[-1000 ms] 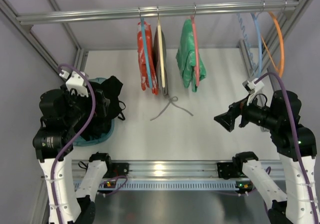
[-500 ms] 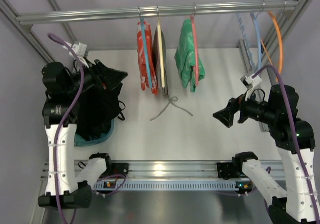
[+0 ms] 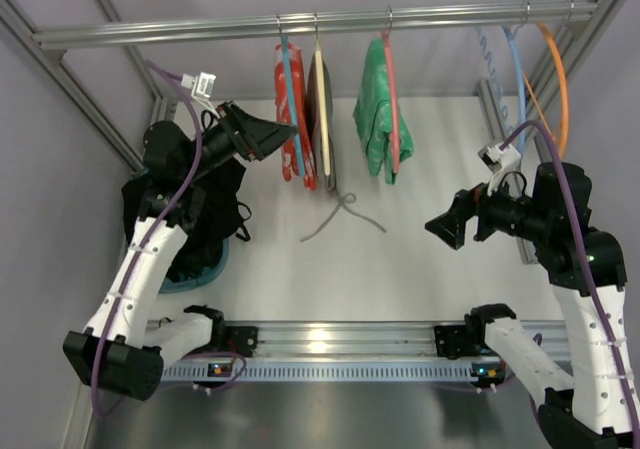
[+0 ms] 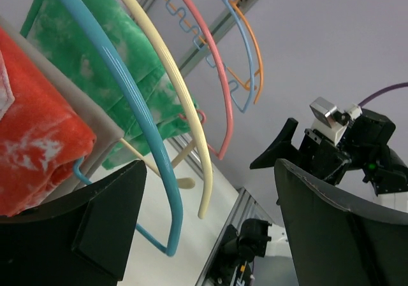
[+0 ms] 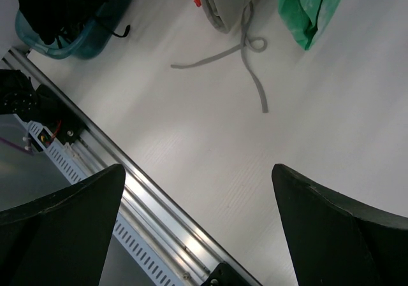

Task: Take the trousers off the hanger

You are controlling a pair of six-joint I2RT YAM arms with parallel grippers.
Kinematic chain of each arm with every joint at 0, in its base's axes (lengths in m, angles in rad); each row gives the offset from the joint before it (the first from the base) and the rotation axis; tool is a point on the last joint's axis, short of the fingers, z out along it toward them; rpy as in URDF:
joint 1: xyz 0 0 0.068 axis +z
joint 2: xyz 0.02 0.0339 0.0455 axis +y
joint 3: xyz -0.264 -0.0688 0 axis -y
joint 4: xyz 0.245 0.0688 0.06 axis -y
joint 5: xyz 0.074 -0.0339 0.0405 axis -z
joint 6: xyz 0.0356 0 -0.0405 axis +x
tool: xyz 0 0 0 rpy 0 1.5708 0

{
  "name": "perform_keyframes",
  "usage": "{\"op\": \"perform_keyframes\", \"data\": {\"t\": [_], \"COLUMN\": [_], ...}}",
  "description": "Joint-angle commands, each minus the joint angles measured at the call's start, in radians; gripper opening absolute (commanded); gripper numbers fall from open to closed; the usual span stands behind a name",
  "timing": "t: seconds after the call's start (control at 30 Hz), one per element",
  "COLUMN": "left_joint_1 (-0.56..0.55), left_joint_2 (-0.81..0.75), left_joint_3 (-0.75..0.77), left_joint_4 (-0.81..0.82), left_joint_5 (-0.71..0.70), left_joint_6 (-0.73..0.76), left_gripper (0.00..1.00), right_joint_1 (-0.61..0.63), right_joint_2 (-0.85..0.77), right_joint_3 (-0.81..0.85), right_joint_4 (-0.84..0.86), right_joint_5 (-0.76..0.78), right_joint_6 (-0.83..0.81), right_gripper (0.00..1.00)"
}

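Note:
The red-orange trousers (image 3: 284, 119) hang folded over the light-blue hanger (image 3: 290, 89) at the left of the rail. In the left wrist view the trousers (image 4: 35, 139) fill the left edge and the hanger (image 4: 143, 127) curves down past them. My left gripper (image 3: 272, 134) is raised just left of the trousers, open; the hanger's lower end shows between its fingers (image 4: 108, 216), touching nothing. My right gripper (image 3: 445, 225) hovers open and empty over the table at the right, well away.
On the rail beside the trousers hang a grey garment (image 3: 323, 119) on a cream hanger (image 4: 185, 107) and a green garment (image 3: 373, 119) on a pink hanger (image 4: 210, 63). Drawstrings (image 5: 245, 50) trail on the table. A teal basket (image 3: 195, 269) of black clothing stands left. Spare hangers (image 3: 517, 79) hang far right.
My left arm has swung up from over the basket and reached right to the trousers, its jaws narrowing slightly. The right arm has barely moved.

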Motion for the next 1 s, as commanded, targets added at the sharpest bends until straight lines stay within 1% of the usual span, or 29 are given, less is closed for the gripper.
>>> {"op": "perform_keyframes", "data": {"t": [0.0,0.17,0.27,0.37,0.4,0.47,0.5,0.67,0.7,0.73,0.8,0.87,0.93,0.97], "left_joint_1": [-0.017,-0.096,-0.125,-0.144,-0.145,-0.150,-0.150,-0.150,-0.149,-0.149,-0.149,-0.150,-0.149,-0.149], "left_joint_2": [0.025,0.097,0.116,0.128,0.130,0.130,0.128,0.122,0.122,0.122,0.122,0.122,0.123,0.128], "left_joint_3": [-0.034,-0.033,-0.046,-0.051,-0.053,-0.045,-0.040,0.038,0.050,0.059,0.084,0.099,0.118,0.125], "left_joint_4": [0.198,0.239,0.290,0.329,0.355,0.366,0.374,0.376,0.376,0.376,0.376,0.376,0.376,0.376], "left_joint_5": [-0.079,-0.099,-0.098,-0.090,-0.089,-0.095,-0.099,-0.110,-0.113,-0.112,-0.115,-0.118,-0.119,-0.118], "left_joint_6": [-0.064,-0.087,-0.124,-0.159,-0.192,-0.228,-0.234,-0.272,-0.274,-0.277,-0.279,-0.274,-0.272,-0.271], "left_gripper": [0.87,0.82,0.81,0.76,0.73,0.69,0.64,0.52,0.51,0.47,0.42,0.40,0.34,0.29], "right_joint_1": [0.007,-0.001,-0.002,-0.006,-0.006,-0.006,-0.006,-0.007,-0.006,-0.007,-0.007,-0.006,-0.007,-0.007], "right_joint_2": [0.003,0.011,0.014,0.013,0.011,0.008,0.007,0.011,0.013,0.013,0.016,0.017,0.026,0.026], "right_joint_3": [0.042,0.039,0.045,0.042,0.042,0.040,0.042,0.050,0.050,0.051,0.053,0.057,0.063,0.066], "right_joint_4": [0.057,0.063,0.061,0.058,0.057,0.057,0.057,0.054,0.054,0.054,0.054,0.054,0.055,0.058], "right_joint_5": [0.007,0.002,0.002,0.005,0.004,0.007,0.007,0.007,0.005,0.005,0.002,0.002,-0.001,-0.004], "right_joint_6": [-0.001,0.001,0.001,-0.001,-0.001,-0.001,-0.001,-0.004,-0.004,-0.004,-0.004,-0.004,-0.004,-0.001], "right_gripper": [0.99,0.99,0.99,0.99,0.99,1.00,1.00,0.99,0.99,0.99,0.99,0.99,0.99,0.99]}}
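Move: The near arm of the blue hanger lies some 4 cm to the left hand's right, about 2 cm ahead and nearly level with it. The red trousers on that hanger hang about 5 cm ahead of the hand, 4 cm right and some 13 cm below; the cream hanger is roughly 10 cm to its right and 3 cm ahead. From the right hand, the blue hanger's near arm is about 13 cm ahead, 25 cm left and 12 cm higher. The left fingers close around the near arm of the blue hanger, narrowing from nearly wide open to about a third. The hand first reaches about 5 cm right and slightly forward while dipping 2 cm, then rises some 6 cm and eases back a little as the fingers shut, the wrist rolling its left side down by about 10 degrees. ##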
